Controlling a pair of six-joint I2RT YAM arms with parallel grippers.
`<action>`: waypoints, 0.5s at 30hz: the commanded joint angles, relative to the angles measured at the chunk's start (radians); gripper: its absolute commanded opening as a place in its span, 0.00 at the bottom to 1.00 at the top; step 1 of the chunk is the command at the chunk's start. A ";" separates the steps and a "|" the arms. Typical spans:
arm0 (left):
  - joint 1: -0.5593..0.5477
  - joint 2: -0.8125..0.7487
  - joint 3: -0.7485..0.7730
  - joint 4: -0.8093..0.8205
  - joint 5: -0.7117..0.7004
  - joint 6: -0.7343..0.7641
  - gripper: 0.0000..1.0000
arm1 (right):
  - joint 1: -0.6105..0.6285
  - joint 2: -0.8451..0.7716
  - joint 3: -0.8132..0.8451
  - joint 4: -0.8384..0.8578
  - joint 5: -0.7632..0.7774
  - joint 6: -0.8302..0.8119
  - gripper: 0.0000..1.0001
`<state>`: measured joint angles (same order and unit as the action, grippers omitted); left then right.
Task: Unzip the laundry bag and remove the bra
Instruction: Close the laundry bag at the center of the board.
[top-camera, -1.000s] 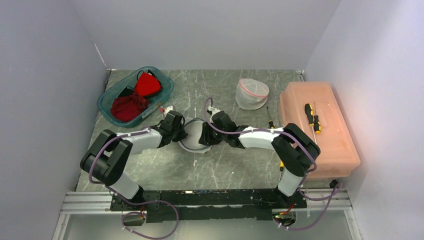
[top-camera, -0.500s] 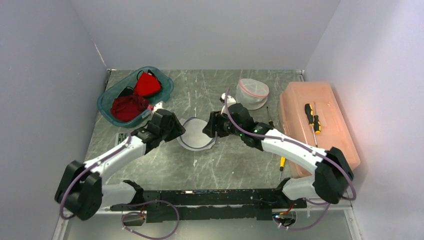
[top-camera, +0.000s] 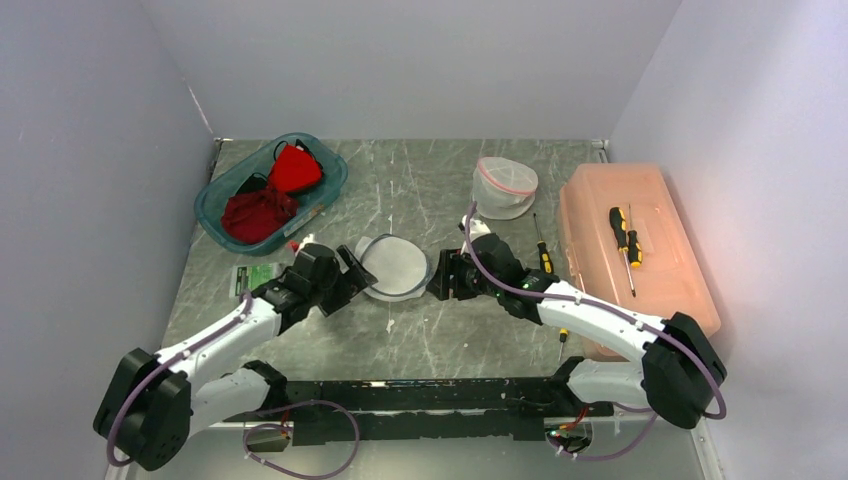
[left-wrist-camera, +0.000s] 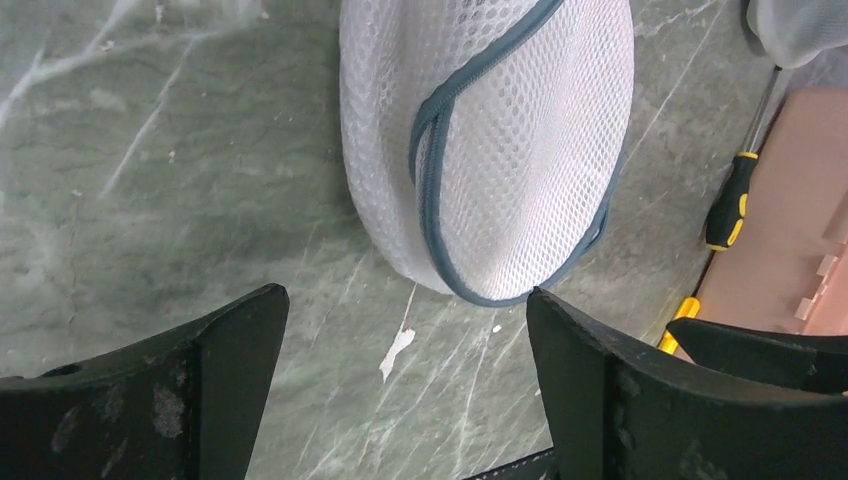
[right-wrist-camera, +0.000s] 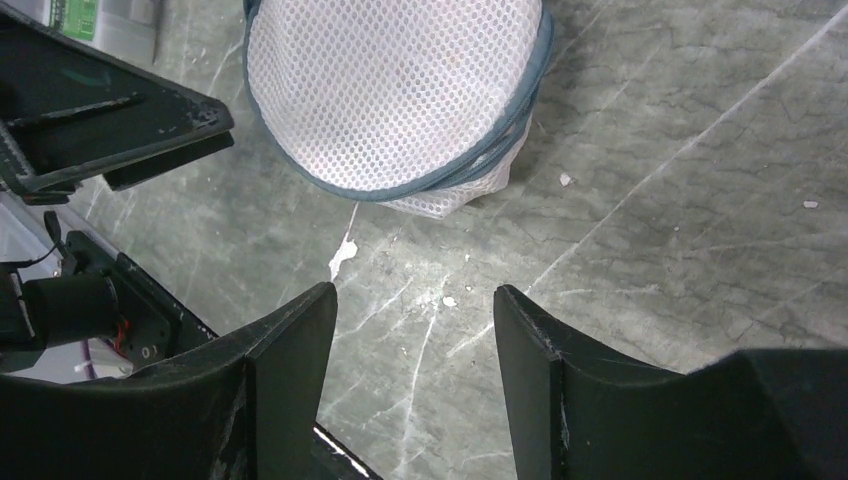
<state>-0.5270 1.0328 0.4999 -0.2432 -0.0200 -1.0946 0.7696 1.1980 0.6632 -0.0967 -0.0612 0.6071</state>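
The laundry bag (top-camera: 393, 268) is a round white mesh pouch with a grey-blue zipper, lying flat in the middle of the table. It also shows in the left wrist view (left-wrist-camera: 490, 150) and the right wrist view (right-wrist-camera: 390, 95). Its zipper runs around the rim and looks closed. No bra shows through the mesh. My left gripper (top-camera: 352, 272) is open and empty just left of the bag (left-wrist-camera: 405, 330). My right gripper (top-camera: 440, 280) is open and empty just right of it (right-wrist-camera: 415, 310). Neither touches the bag.
A teal bin (top-camera: 215, 205) with red garments (top-camera: 272, 192) stands at the back left. A second mesh bag with pink trim (top-camera: 503, 187) sits at the back. A pink toolbox (top-camera: 650, 280) with a screwdriver (top-camera: 625, 235) on it is at the right; another screwdriver (top-camera: 541, 255) lies beside it.
Both grippers were at the bag's edges a second ago. They have since drawn back toward the near edge and sit lower, leaving the bag lying free between them.
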 joint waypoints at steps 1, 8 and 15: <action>-0.001 0.070 0.052 0.091 0.022 0.029 0.94 | -0.002 -0.031 -0.003 0.058 0.002 0.015 0.63; 0.000 0.227 0.053 0.172 -0.006 0.038 0.87 | -0.002 -0.063 -0.020 0.048 0.015 0.017 0.63; 0.015 0.287 0.028 0.232 -0.063 0.036 0.68 | -0.002 -0.090 -0.034 0.039 0.035 0.012 0.63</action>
<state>-0.5247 1.3022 0.5266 -0.0696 -0.0341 -1.0702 0.7692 1.1427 0.6384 -0.0963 -0.0566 0.6140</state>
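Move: The left hand is going for the white laundry bag, whose middle lies about 7 cm ahead of it, 8 cm to its right and some 5 cm below the open fingers. The teal tray with the clothes stands roughly 24 cm ahead and 17 cm left of that hand, and the green-labelled box about 5 cm ahead and 19 cm left. From the right hand the bag's middle is about 7 cm ahead, 9 cm left and 8 cm down. The left hand sinks about 4 cm and reaches some 2.5 cm forward and a little to its right, coming down towards the left side of the laundry bag, where the grey zip band bends round. Starting wide, its fingers narrow by about a quarter on the way, one over the bare table left of the bag and the other over the zip band and mesh, while the wrist barely turns; whether the fingertips touch yet can't be made out. ##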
